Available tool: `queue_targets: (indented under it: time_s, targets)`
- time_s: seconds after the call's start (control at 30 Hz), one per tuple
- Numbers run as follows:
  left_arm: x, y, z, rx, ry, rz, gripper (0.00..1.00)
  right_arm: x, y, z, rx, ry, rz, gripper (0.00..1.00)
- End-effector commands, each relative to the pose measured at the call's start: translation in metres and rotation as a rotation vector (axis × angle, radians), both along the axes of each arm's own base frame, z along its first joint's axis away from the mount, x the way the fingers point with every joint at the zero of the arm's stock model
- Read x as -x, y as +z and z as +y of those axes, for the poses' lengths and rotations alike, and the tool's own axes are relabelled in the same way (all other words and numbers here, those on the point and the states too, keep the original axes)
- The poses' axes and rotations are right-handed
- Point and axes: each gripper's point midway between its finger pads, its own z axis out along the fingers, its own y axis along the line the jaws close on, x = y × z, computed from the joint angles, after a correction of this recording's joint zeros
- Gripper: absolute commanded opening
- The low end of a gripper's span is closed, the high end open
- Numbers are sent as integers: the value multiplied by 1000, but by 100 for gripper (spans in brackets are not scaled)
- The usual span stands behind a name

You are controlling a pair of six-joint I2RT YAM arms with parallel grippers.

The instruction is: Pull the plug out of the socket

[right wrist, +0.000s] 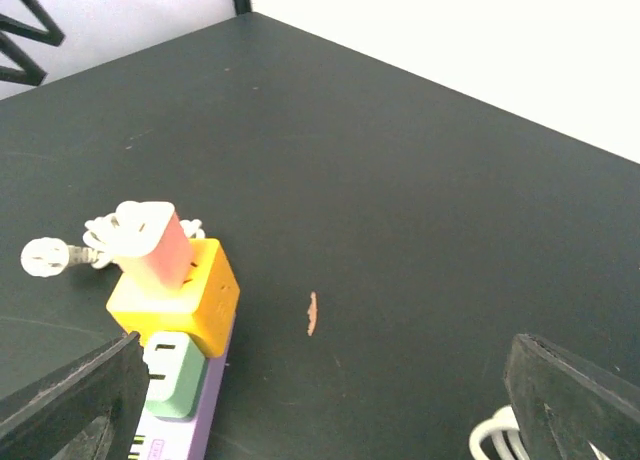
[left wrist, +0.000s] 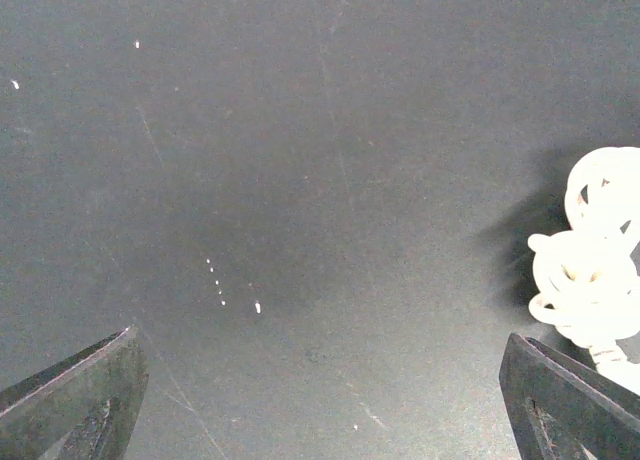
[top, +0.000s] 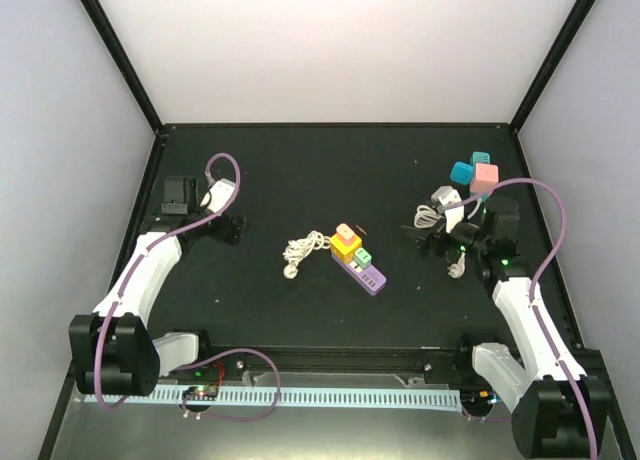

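Note:
A purple power strip point(top: 368, 275) lies at the table's middle. A yellow cube socket point(top: 347, 246) and a green plug point(top: 363, 257) sit in it. A pink plug point(top: 344, 232) is plugged into the yellow cube, and a white cable lies beside it. My left gripper point(top: 232, 228) is open and empty, left of the cable; its view point(left wrist: 320, 410) shows the coiled cable point(left wrist: 590, 270) at the right edge. My right gripper point(top: 432, 242) is open and empty, right of the strip. Its view point(right wrist: 320, 410) shows the pink plug point(right wrist: 155, 242), yellow cube point(right wrist: 185, 298) and green plug point(right wrist: 175, 372) at lower left.
Teal and pink cube adapters point(top: 475, 172) and a white charger with a coiled cord point(top: 440, 208) lie at the back right, beside my right gripper. A bit of that cord point(right wrist: 495, 442) shows by my right finger. Black frame posts stand at the table's far corners.

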Motion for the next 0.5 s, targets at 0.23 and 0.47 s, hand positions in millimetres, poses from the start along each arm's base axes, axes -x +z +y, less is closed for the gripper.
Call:
queue_targets:
  time_s: [0.23, 0.47]
  targets:
    - [2, 27, -11, 66, -15, -9, 99, 34, -29, 60, 186, 277, 3, 100]
    - [7, 40, -15, 82, -35, -40, 99, 55, -62, 88, 251, 385, 14, 98]
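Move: The purple socket lies about 17 cm to my right hand's left, roughly level with it fore and aft and some 17 cm below. On it, the green plug stands about 16 cm left and 1 cm ahead of that hand; the yellow adapter is 20 cm left and 3 cm ahead, topped by the pink plug at 20 cm left, 4 cm ahead. From my left hand the socket is about 34 cm right, 4 cm back and 13 cm lower. With its fingers still wide open, I swing my right hand in from the side towards the purple socket's free end, about 8 cm left while drawing back 5 cm. After a level start I bring it down some 4 to 5 cm, turning it about 20 degrees counter-clockwise and dipping its left side. It touches nothing yet. ##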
